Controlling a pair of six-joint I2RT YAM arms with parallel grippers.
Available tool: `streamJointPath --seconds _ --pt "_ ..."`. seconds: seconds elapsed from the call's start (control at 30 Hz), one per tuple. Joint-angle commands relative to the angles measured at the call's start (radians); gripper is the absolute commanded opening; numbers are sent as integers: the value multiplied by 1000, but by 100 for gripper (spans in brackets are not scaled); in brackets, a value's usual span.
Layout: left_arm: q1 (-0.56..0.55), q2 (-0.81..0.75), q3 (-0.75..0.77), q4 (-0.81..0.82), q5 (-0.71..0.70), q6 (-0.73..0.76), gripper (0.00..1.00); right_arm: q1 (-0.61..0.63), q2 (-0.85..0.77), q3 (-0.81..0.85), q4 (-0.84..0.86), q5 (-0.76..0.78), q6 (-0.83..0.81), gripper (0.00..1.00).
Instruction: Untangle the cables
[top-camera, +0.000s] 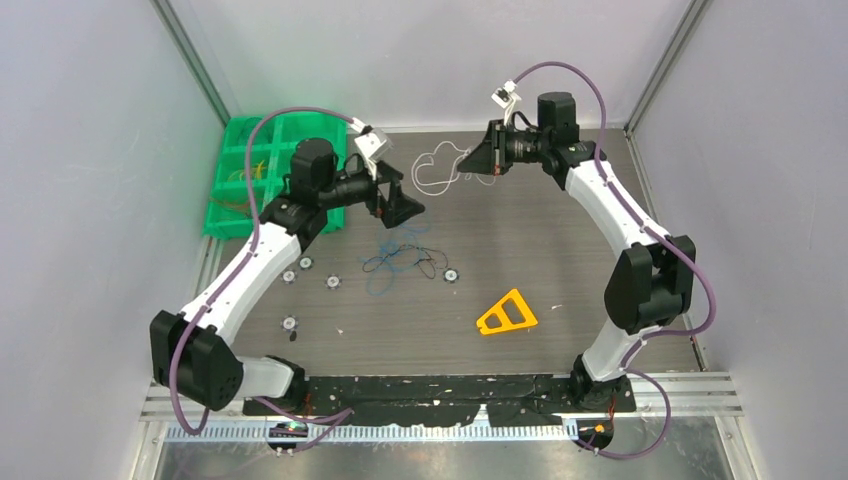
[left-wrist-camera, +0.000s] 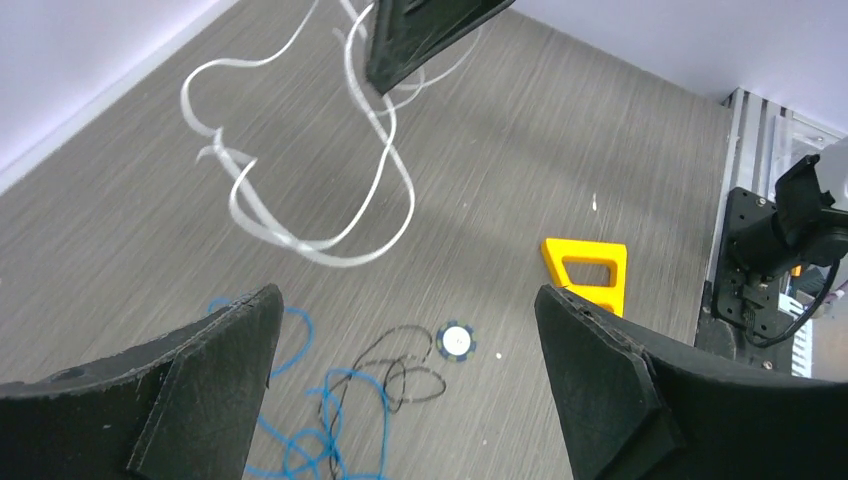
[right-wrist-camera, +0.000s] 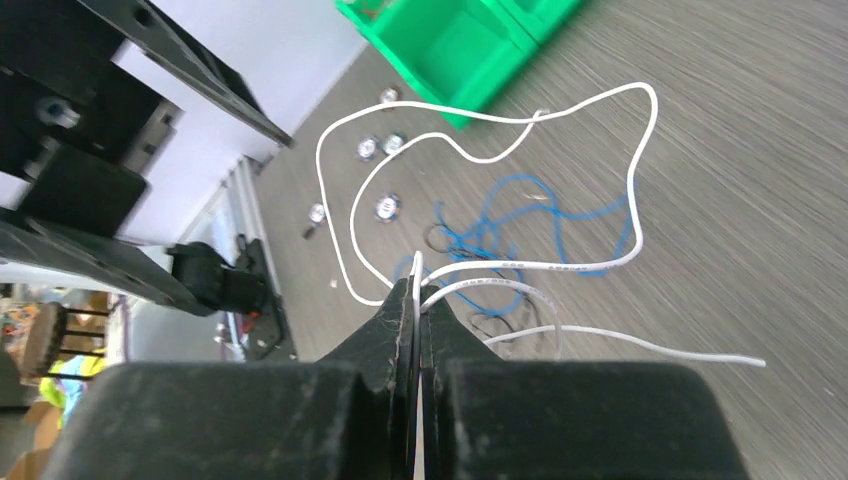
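Note:
My right gripper (top-camera: 468, 160) (right-wrist-camera: 417, 288) is shut on a white cable (top-camera: 434, 170) (right-wrist-camera: 480, 155), which is pinched between its jaws. Its loops hang above the table near the back. On the table in the middle lie a blue cable (top-camera: 385, 272) (left-wrist-camera: 330, 430) (right-wrist-camera: 520, 215) and a black cable (top-camera: 428, 260) (left-wrist-camera: 410, 370), looped over each other. My left gripper (top-camera: 402, 206) (left-wrist-camera: 408, 295) hovers above that blue and black tangle, open, with nothing between its fingers. In the left wrist view the white cable (left-wrist-camera: 300, 240) dangles from the right gripper (left-wrist-camera: 420, 40) at the top.
A green compartment bin (top-camera: 250, 170) (right-wrist-camera: 450, 40) holding a few thin wires stands at the back left. Several small round discs (top-camera: 333, 283) (left-wrist-camera: 456, 341) (right-wrist-camera: 388, 207) lie around the tangle. A yellow triangular piece (top-camera: 506, 314) (left-wrist-camera: 587, 270) lies front right.

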Motion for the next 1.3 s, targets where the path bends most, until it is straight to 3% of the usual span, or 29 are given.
streamJointPath --seconds 0.0,0.2,0.37,0.43,0.6,0.63,0.7,0.77,0.8,0.9,1.03,1.27 --pt "-85 6 18 161 -72 19 100 33 -56 -40 189 -89 203 5" --pt "-177 30 34 107 -252 211 98 78 -90 -48 183 -86 214 5" --pt "-193 81 84 -21 -287 304 79 105 -113 -72 201 -99 241 5" --pt "-192 105 100 -61 -283 318 66 115 -117 -73 215 -110 257 6" --pt "-186 102 134 -138 -205 324 4 123 -105 -68 223 -124 274 5" --pt "-172 86 130 -130 -171 301 0 119 -100 -67 216 -126 274 5" --pt "-133 40 98 -55 -76 193 0 107 -77 -57 188 -130 264 10" --pt "-64 9 77 21 -47 51 0 91 -42 -35 114 -121 212 31" --pt "-27 7 83 36 -33 3 0 79 -19 -14 80 -118 164 47" --pt "71 38 167 -1 -44 -105 0 65 6 28 -66 -84 69 71" --pt "194 151 326 -128 -102 -164 0 48 -7 48 -98 -65 33 82" --pt "380 421 659 -212 -170 -184 0 9 -48 56 -195 -16 -52 85"
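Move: The white cable hangs in loops from the right fingers; its middle is about 7 cm ahead of the left gripper, 5 cm to its right and 4 cm below, and some 4 cm left of and below the right hand. The left gripper, open, is roughly 7 cm back and 9 cm left of the right hand. Nearly 28 cm below the left gripper, the blue cable lies 2 cm ahead and 4 cm left. The green bin is some 22 cm ahead and 33 cm left of the left gripper, 25 cm lower. The left fingers shut on the white cable after going about 4 cm right, then sinking some 5 cm, while the right hand, still gripping, brings it 5 cm back and 5 cm left. The right fingers then open and ease off rightward and down. The left carries the cable left, forward and up towards the green bin, about 20 cm, turning some 30 degrees counter-clockwise. ##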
